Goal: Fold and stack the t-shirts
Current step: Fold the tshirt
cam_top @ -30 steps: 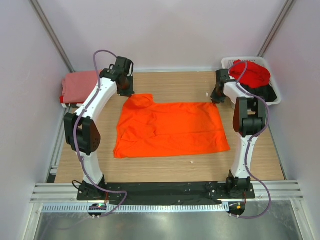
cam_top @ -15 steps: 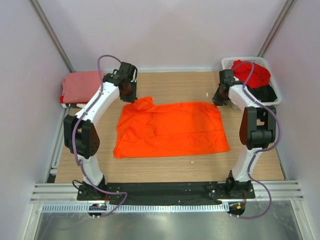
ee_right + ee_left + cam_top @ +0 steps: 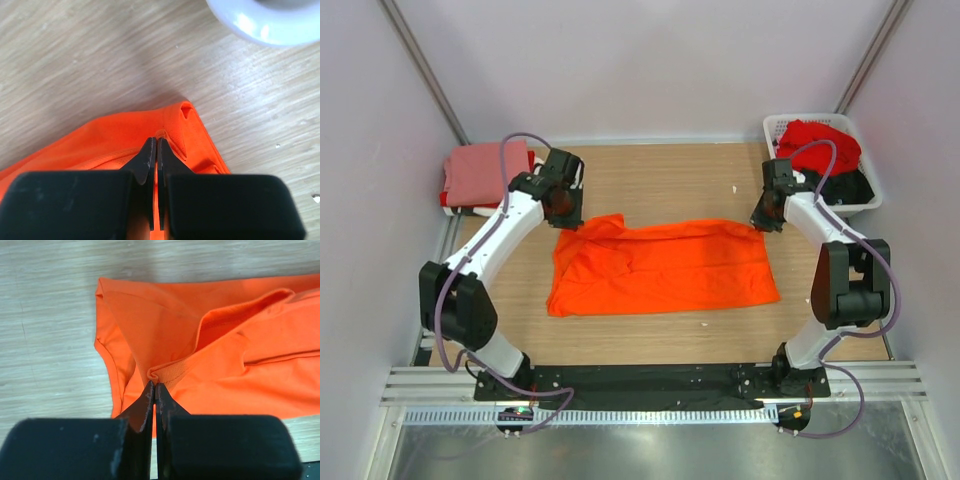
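A bright orange t-shirt (image 3: 660, 268) lies spread across the middle of the wooden table, its far edge lifted and curling toward the near side. My left gripper (image 3: 567, 215) is shut on the shirt's far left corner; the left wrist view shows a pinch of orange cloth (image 3: 159, 374) at the tips of the left gripper (image 3: 154, 386). At the far right corner my right gripper (image 3: 766, 218) is shut on the hem, and the right wrist view shows the right gripper (image 3: 156, 142) nipping a fold of the orange t-shirt (image 3: 115, 137).
A folded salmon-pink t-shirt (image 3: 477, 176) rests at the far left edge. A white slatted basket (image 3: 775, 126) at the far right corner holds a red t-shirt (image 3: 820, 146) on top of black cloth (image 3: 846, 186). Bare wood (image 3: 660, 172) stretches behind the orange shirt.
Both grippers have drawn back from the far side toward the near side, pulling the orange shirt's far edge up and over. The shirt now covers less depth on the table.
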`<state>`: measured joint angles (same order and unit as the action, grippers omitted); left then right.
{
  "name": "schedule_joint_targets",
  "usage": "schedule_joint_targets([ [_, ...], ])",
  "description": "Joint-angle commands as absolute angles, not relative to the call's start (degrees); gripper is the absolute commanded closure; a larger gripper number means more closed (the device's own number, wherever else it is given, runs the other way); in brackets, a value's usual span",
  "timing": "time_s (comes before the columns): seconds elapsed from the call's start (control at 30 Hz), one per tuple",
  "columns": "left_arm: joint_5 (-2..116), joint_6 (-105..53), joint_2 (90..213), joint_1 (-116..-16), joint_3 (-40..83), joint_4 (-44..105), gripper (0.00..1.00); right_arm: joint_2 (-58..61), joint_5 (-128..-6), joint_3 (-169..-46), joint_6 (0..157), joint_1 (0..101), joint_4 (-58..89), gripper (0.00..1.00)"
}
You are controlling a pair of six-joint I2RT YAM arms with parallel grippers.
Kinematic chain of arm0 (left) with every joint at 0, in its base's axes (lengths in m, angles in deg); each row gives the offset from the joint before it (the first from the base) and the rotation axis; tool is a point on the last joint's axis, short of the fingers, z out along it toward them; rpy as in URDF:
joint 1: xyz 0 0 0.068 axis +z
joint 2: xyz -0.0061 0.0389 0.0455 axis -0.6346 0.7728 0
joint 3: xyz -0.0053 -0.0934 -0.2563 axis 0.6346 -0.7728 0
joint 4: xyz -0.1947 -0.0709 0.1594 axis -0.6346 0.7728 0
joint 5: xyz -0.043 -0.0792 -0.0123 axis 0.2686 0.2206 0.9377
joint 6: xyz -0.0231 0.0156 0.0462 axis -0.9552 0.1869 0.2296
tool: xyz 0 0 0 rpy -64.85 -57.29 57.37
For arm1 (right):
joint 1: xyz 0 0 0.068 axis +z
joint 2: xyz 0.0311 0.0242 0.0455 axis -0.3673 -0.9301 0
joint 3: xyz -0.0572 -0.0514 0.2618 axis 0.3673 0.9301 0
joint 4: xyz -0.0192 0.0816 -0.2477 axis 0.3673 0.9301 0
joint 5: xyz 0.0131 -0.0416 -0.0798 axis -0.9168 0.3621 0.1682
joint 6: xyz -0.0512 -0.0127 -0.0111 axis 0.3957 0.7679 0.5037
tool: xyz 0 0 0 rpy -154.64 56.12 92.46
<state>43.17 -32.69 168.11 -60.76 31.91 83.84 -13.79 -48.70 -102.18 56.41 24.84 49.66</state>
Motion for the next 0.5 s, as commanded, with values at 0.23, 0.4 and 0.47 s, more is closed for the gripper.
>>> schedule_joint_targets([
  [0.23, 42.1, -35.1, 160.7, -61.4, 23.4, 81.2, 1.00, -8.8, -44.2, -97.0, 56.5, 24.9, 47.6, 0.99],
  [0.4, 41.2, -36.5, 157.8, -61.9, 19.5, 81.0, 1.00, -7.7, -43.8, -94.7, 56.4, 25.0, 47.2, 0.99],
  [0.47, 40.4, -37.2, 156.7, -62.1, 18.0, 81.4, 0.99, -7.2, -43.4, -93.9, 56.2, 25.0, 46.9, 0.99],
])
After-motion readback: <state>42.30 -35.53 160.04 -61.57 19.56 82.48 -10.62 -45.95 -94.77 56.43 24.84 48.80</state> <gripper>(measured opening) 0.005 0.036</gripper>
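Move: Each closed gripper holds a raised far corner of the tshirt. The near left corner lies about 23 cm back and 7 cm left of the left hand, some 14 cm below; the near right corner is roughly 18 cm back and 6 cm right of the right hand, 7 cm below. The folded stack sits 13 cm ahead and 21 cm left of the left hand, the basket 17 cm ahead and 17 cm right of the right one. Keep both corners pinched and draw them back over the tshirt together towards its near edge, sinking as you go: bring the left gripper back about 4.5 cm and down 2 or so, edging slightly left, and the right back about 3 cm with a similar drop. Level off at the end, wrists nearly steady. ##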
